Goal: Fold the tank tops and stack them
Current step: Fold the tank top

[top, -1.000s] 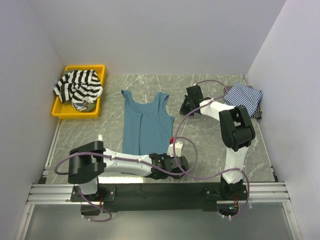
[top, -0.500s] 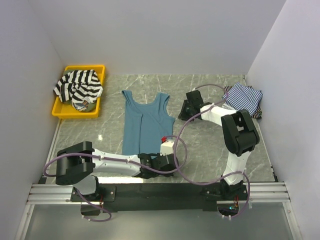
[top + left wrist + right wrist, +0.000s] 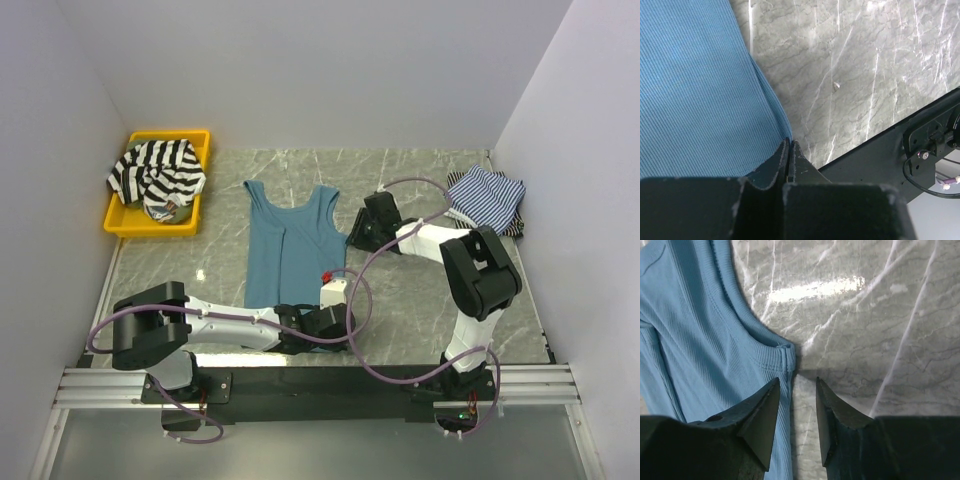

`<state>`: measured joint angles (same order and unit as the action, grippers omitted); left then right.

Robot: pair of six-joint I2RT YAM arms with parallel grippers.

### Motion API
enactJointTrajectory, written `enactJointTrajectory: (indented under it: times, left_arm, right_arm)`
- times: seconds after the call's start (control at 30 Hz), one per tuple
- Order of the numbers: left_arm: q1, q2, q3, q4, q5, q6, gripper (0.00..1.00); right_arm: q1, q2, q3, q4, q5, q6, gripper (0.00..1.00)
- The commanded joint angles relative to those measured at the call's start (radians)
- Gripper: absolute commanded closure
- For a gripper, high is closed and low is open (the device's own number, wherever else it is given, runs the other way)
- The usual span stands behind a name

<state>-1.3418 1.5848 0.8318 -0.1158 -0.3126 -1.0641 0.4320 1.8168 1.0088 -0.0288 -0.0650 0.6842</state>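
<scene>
A teal-blue tank top (image 3: 290, 250) lies flat mid-table, straps at the far end. My left gripper (image 3: 305, 322) is low at its near right hem corner. In the left wrist view that gripper (image 3: 790, 142) is shut, its tips at the cloth's edge (image 3: 700, 90), which runs in between them. My right gripper (image 3: 358, 232) stands open at the top's right underarm. In the right wrist view it (image 3: 797, 381) straddles the side seam (image 3: 782, 357), one finger over the cloth and one over bare table. A black-and-white striped tank top (image 3: 157, 175) and a thin-striped blue-and-white one (image 3: 487, 198) lie apart.
The bold-striped top is heaped in a yellow tray (image 3: 170, 136) at the far left. The thin-striped top is bunched at the far right corner against the wall. White walls close in three sides. The black base rail (image 3: 320, 380) runs along the near edge.
My right gripper has opened and slid left to the teal top's right side. My left gripper, still shut, has stayed at the hem corner.
</scene>
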Motion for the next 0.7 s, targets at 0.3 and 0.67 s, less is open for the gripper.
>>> enactJointTrajectory:
  times: [0.3, 0.67]
  left_arm:
    - [0.003, -0.022, 0.004, 0.031, 0.007, -0.013, 0.99]
    - [0.004, -0.054, -0.025, 0.045, 0.006, -0.020, 0.99]
  right_arm:
    - [0.031, 0.099, 0.148, -0.051, 0.088, 0.000, 0.59]
    - [0.050, 0.095, 0.145, -0.072, 0.140, 0.008, 0.83]
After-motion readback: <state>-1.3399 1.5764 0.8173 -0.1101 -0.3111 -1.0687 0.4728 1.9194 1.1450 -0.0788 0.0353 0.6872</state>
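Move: The tank top's right underarm corner lies about 2 cm ahead of the right hand, 1 cm to its left and 1 cm below; the right shoulder strap's end is some 16 cm ahead, 6 cm left and 2 cm below. The hem corner in the left fingers is about 25 cm back and 1 cm left of the right hand, at about its height. From the left hand the underarm corner is roughly 27 cm straight ahead, 2 cm lower. The underarm corner of the tank top is taken between the right fingers: the open hand goes forward and a little left over the cloth edge, not quite 3 cm, dips slightly, then nearly stops and closes about halfway from its opening, one finger on each side of the corner. The left hand stays where it is, keeping its shut grip on the hem corner. ##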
